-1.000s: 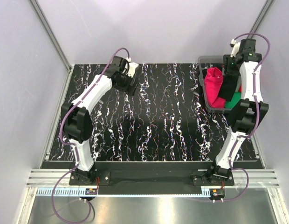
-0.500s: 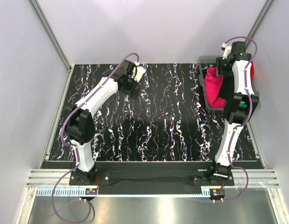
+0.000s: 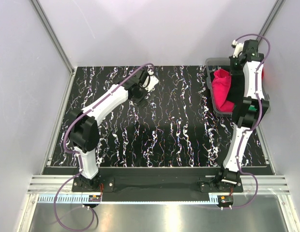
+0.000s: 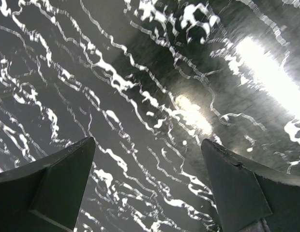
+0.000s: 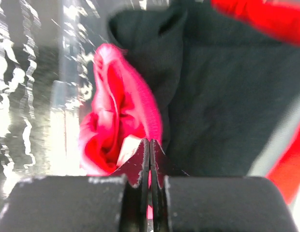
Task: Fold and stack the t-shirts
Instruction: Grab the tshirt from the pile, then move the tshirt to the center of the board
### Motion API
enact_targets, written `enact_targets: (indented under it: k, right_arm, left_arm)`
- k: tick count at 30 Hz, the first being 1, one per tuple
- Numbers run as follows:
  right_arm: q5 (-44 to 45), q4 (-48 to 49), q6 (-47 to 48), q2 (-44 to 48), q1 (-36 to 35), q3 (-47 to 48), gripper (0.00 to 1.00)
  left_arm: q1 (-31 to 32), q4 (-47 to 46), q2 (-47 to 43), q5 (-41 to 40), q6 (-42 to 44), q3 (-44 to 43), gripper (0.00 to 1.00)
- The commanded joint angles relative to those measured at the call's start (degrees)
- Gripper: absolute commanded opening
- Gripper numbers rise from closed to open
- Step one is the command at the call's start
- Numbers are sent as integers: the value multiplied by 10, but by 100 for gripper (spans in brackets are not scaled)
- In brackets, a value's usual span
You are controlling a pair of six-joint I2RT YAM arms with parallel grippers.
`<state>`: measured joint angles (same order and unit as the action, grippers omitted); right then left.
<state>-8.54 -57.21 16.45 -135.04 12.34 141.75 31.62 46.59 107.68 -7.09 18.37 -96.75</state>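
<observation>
A crimson-pink t-shirt hangs bunched over the grey bin at the far right. My right gripper is above the bin and shut on this shirt. In the right wrist view the jaws are pressed together with pink cloth caught between them. Under it lie a black t-shirt and a red t-shirt. My left gripper is open and empty over the far middle of the table. Its two fingers stand wide apart above bare tabletop.
The table is black with white marbling, walled by pale panels at the back and both sides. The grey bin stands against the right wall. A bright light reflection shows on the tabletop in the left wrist view.
My left arm has swung to the right along the far part of the table. My right arm has drawn back and up over the bin with the pink shirt in its grip.
</observation>
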Motion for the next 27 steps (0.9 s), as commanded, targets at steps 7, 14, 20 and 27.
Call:
enact_targets:
  k: [7, 14, 20, 27]
  right_arm:
    - [-83, 87, 67, 205, -13, 97, 0]
    - [-54, 167, 228, 272, -120, 93, 0]
    - [-55, 276, 253, 272, -220, 141, 0]
    - [-70, 347, 302, 248, -337, 158, 0]
  left_arm:
    - [-27, -34, -36, -38, -10, 30, 99]
    - [-99, -28, -20, -29, -61, 21, 99]
    - [-154, -26, -36, -6, -88, 40, 99]
    - [-188, -28, -58, 3, -107, 81, 99]
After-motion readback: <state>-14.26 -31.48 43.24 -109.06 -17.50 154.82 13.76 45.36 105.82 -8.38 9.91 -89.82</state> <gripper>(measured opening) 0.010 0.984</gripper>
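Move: The right hand already pinches the pink t-shirt in the bin, the bulk of the shirt about 6 cm to its left, 7 cm back and 5 cm below. The open table middle, where there is room for the shirt, is roughly 33 cm left, 20 cm back and 13 cm down. The dark t-shirt lies about 3 cm right and 8 cm back, the bin's left wall some 14 cm left and 7 cm back. From the left hand, that table middle is about 17 cm right and 4 cm back. Keeping the pink t-shirt pinched in its shut fingers, the right hand hauls it fast and almost straight up out of the bin, then sweeps left as it goes on rising, some 45 cm up and 27 cm left with a smaller draw back of about 10 cm, while the wrist swings the fingers up from steeply down to roughly level, pointing forward and left. The wide-open, empty left hand shifts about 14 cm left over bare table, away from the table middle, turning some 25 degrees counter-clockwise. ##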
